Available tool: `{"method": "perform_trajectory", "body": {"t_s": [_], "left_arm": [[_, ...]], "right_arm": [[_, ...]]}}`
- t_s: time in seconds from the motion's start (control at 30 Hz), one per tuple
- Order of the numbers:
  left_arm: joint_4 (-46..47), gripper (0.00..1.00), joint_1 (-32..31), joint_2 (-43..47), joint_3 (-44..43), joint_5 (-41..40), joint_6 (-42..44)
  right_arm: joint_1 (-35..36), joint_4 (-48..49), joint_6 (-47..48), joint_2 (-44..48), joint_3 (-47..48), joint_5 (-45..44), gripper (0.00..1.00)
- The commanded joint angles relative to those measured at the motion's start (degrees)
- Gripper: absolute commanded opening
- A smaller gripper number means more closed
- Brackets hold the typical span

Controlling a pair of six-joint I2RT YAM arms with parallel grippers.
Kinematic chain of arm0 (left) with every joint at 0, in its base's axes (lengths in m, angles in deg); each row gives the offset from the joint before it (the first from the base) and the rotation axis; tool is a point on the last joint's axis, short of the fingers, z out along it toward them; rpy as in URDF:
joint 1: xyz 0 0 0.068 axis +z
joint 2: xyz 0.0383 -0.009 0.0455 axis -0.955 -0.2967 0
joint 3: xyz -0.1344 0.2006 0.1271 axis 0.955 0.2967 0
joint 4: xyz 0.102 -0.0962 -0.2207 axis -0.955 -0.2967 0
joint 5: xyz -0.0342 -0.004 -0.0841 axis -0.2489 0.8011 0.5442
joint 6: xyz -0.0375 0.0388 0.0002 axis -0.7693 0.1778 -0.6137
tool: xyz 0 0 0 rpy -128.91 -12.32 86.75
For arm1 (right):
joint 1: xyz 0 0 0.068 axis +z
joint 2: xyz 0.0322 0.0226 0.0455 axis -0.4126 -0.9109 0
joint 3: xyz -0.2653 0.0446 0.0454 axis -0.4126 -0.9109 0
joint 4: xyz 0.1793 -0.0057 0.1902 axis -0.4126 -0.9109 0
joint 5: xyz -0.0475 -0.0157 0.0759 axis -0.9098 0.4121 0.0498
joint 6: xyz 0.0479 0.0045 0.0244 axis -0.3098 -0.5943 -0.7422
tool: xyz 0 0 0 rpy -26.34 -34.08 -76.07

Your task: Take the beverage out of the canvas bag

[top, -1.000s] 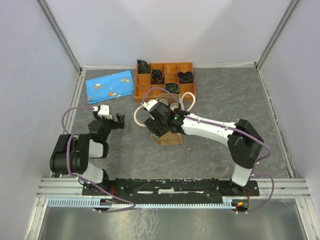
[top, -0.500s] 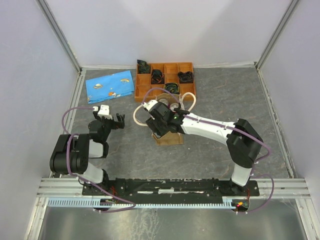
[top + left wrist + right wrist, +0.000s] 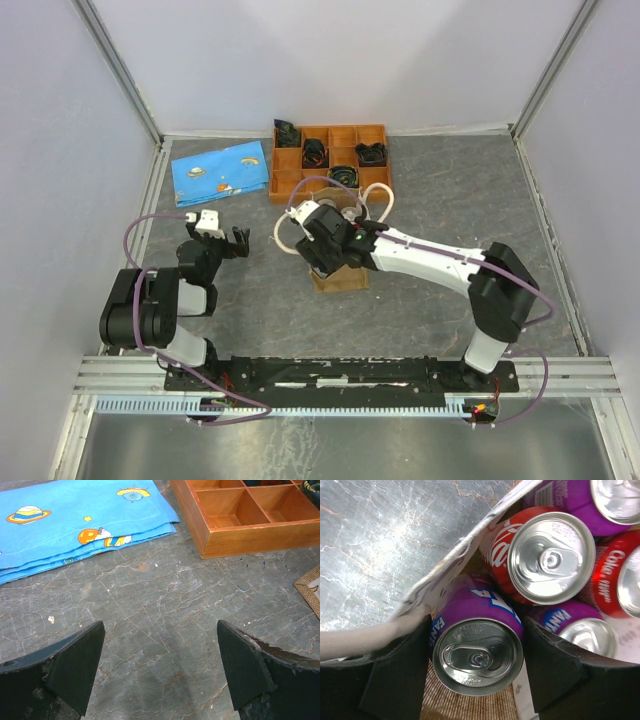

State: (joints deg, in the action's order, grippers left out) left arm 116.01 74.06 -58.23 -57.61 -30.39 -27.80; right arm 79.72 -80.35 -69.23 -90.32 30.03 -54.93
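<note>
The canvas bag [image 3: 340, 276] stands mid-table, its pale rim [image 3: 460, 560] and a cream rope handle [image 3: 360, 640] close in the right wrist view. Several cans stand upright inside it. The beverage between my jaws is a purple Fanta can [image 3: 477, 655] at the bag's near corner. My right gripper [image 3: 477, 630] reaches down into the bag and is shut on this can, one finger pressed against each side. A red Coca-Cola can [image 3: 545, 555] stands right behind it. My left gripper [image 3: 160, 625] hangs open over bare table, left of the bag [image 3: 311, 587].
An orange compartment tray [image 3: 330, 160] with dark items sits behind the bag, its corner [image 3: 240, 535] showing in the left wrist view. A blue patterned cloth [image 3: 220, 170] lies at the back left. Grey walls enclose the table on three sides.
My right gripper's jaws have narrowed onto the purple can, and the right arm has shifted slightly to the right. The left arm has not moved.
</note>
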Motion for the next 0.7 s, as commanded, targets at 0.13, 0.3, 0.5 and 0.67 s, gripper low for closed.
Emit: {"method": "perform_trajectory", "body": {"t_s": [0.13,0.3,0.5,0.67], "left_arm": [[3.2,0.99,0.4,0.2,0.2,0.8,2.8],[3.3,0.99,0.3,0.2,0.2,0.7,2.8],[3.2,0.99,0.3,0.3,0.2,0.7,2.8],[3.2,0.99,0.3,0.2,0.2,0.8,2.8]], "right_arm": [[0.5,4.2,6.1,15.8,0.5,-10.0,0.00],[0.5,7.5,8.1,22.3,-0.5,-17.4,0.00],[-3.2,8.2,8.9,27.7,-0.5,-28.5,0.00],[-12.0,8.8,6.1,32.9,-2.9,-30.0,0.00]]}}
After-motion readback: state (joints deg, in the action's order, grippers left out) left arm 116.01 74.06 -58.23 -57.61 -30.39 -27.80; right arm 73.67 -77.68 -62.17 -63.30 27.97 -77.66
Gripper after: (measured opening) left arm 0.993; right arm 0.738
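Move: The right fingers already grip the front-left Fanta can inside the bag; clear table lies about 20 cm to the right, 8 cm ahead and 8 cm below. The nearest Coke can is some 7 cm ahead and 1 cm right, another Fanta can about 5 cm ahead and 8 cm right, both around 3 cm lower. The bag's right handle is roughly 12 cm ahead, 14 cm right. From the left hand, the held can lies 21 cm right, 5 cm back. Keep the right fingers closed on the Fanta can and lift it quickly out of the bag, nearly straight up for the first 10 cm, to about 19 cm in all. While still rising, swing right some 12 cm and a little forward, away from the remaining cans, tipping the fingers up about 30 degrees and turning the hand clockwise. ##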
